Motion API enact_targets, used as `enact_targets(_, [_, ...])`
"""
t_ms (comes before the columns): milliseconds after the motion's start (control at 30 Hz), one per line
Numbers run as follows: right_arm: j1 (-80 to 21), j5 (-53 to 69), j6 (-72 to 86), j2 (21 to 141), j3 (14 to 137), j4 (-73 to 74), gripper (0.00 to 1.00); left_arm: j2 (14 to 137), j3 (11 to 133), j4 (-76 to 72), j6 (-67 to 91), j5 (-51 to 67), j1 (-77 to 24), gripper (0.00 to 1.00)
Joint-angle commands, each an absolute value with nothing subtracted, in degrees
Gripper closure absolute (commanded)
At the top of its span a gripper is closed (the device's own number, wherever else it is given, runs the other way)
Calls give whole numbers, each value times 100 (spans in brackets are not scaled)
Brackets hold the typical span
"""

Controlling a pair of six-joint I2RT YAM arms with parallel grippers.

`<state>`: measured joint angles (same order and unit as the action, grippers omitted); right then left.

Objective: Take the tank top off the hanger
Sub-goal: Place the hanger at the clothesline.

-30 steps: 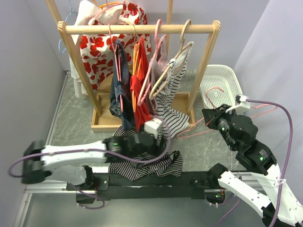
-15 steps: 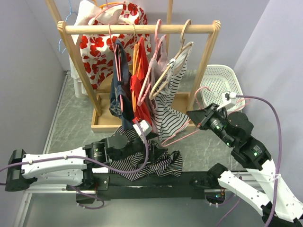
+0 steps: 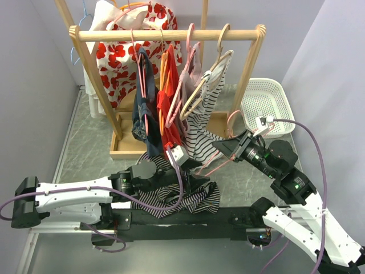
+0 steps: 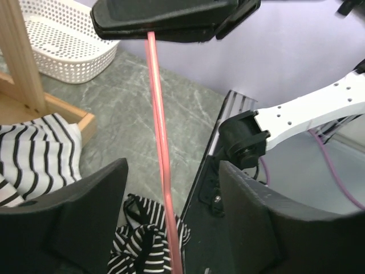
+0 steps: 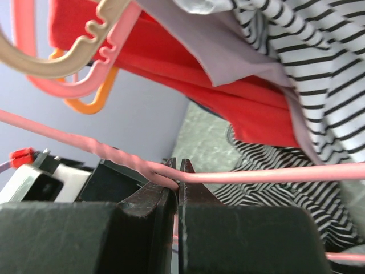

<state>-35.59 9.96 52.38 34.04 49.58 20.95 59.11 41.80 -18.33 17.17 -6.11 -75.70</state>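
A black-and-white striped tank top [image 3: 177, 197] lies crumpled on the table by the front edge, also seen low in the left wrist view [image 4: 142, 242]. A thin pink hanger [image 3: 215, 164] slants above it. My right gripper [image 3: 219, 147] is shut on the hanger's wire [image 5: 245, 174]. My left gripper [image 4: 174, 222] is open, and the pink wire [image 4: 159, 142] runs between its fingers [image 4: 85, 217] without touching them. Whether the hanger is still caught in the tank top is hidden by the left gripper [image 3: 194, 174].
A wooden rack [image 3: 171, 35] holds several garments on hangers, including a red one [image 5: 171, 68] and a striped shirt [image 5: 319, 57] close to the right gripper. A white basket [image 3: 265, 103] stands at the back right. The rack's base [image 3: 122, 151] lies behind the left arm.
My right gripper has carried the pink hanger left, away from the basket toward the rack. The left gripper has shifted under it, and its jaws now straddle the wire, slightly narrower.
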Motion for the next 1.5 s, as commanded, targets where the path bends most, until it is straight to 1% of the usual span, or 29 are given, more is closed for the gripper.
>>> enact_targets(0, [-3533,1301,5590,3261,4860,1151,100,5854,4254,-2356,1758,-404,-7603,34])
enact_targets(33, [-3542,1327,5590,3287,4886,1143,100,5854,4254,-2338,1784,-430,-7603,37])
enact_targets(67, [-3533,1371,5607,3296,4887,1143,100,5845,4254,-2320,1793,-431,-7603,43])
enact_targets(100, [-3533,1397,5616,3313,4878,1125,100,5845,4254,-2312,1793,-422,-7603,47])
enact_targets(133, [-3533,1424,5616,3313,4843,1021,100,5853,4237,-2320,1819,-431,-7603,56])
enact_targets(200, [-3533,1529,5704,3305,4782,897,100,5862,4228,-2364,1854,-396,-7603,61])
enact_targets(233, [-3533,1555,5730,3296,4729,783,100,5897,4236,-2356,1854,-369,-7603,67])
enact_targets(300, [-3533,1626,5801,3296,4693,712,100,5932,4280,-2294,1872,-369,-7594,74])
enact_targets(333, [-3525,1626,5801,3287,4693,721,100,5933,4298,-2277,1881,-387,-7602,81])
enact_targets(400, [-3533,1678,5810,3296,4685,712,100,5933,4306,-2233,1907,-439,-7611,92])
enact_targets(433, [-3533,1687,5775,3296,4702,747,100,5941,4333,-2172,1916,-457,-7603,99])
enact_targets(667, [-3533,1678,5432,3164,4790,958,100,5968,4711,-1477,1810,-299,-7611,99])
enact_targets(700, [-3533,1740,5362,3164,4807,967,87,5942,4702,-1477,1819,-264,-7603,99])
enact_targets(767, [-3533,1776,5046,3173,4921,1133,65,5828,4763,-1372,1810,-167,-7603,99])
enact_targets(833, [-3533,1653,4809,3155,5106,1500,56,5722,4860,-1170,1811,-228,-7611,99])
enact_targets(900, [-3533,1346,4659,3085,5281,1765,44,5643,4966,-897,1811,-263,-7603,99])
enact_targets(967, [-3533,1065,4465,3006,5396,2108,41,5502,5001,-783,1802,-299,-7611,99])
enact_targets(1000, [-3533,994,4404,2962,5510,2188,37,5398,4992,-713,1793,-325,-7611,99])
enact_targets(1033, [-3533,984,4238,2918,5572,2336,37,5353,5010,-660,1793,-351,-7611,99])
enact_targets(1100, [-3533,1308,3939,2883,5886,2478,32,5222,5080,-441,1758,-465,-7603,99])
enact_targets(1167, [-3533,1310,3438,2874,6247,2995,32,5116,5167,-300,1723,-527,-7603,99])
enact_targets(1233, [-3533,724,3183,2621,6573,3365,31,4931,5256,-97,1653,-527,-7603,99])
enact_targets(1267, [-3533,451,3164,2489,6609,3427,29,4861,5291,-79,1583,-493,-7611,99])
enact_targets(1333, [-3533,-217,3138,2068,6557,3393,26,4563,5291,-88,1512,-475,-7611,99])
enact_targets(1467, [-3533,-1027,3234,1513,6355,3235,26,4070,5501,-9,1380,-510,-7611,99])
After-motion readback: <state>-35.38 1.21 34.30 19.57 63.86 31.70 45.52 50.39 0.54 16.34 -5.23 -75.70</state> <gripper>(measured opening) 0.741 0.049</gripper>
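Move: The left fingers are open around the near end of the pink hanger, within about a centimetre of their closing point. From the right hand, still pinching the hanger, that end is some 10 cm left, 5 cm back and 4 cm lower. The tank top lies on the table about 5 cm left of and 22 cm below the left hand. The red garment hangs some 18 cm ahead of the left hand, 9 cm left; the white striped shirt hangs about 13 cm ahead of the right, 7 cm left. Staying almost in place, the left hand closes its fingers and pinches the hanger's near end while the right keeps its grip and eases up a little. The right then opens, lets go and backs off right, up and back towards its base, about 15 cm in all, tipping its fingertips up; the left carries the hanger roughly 9 cm up and to its left. ##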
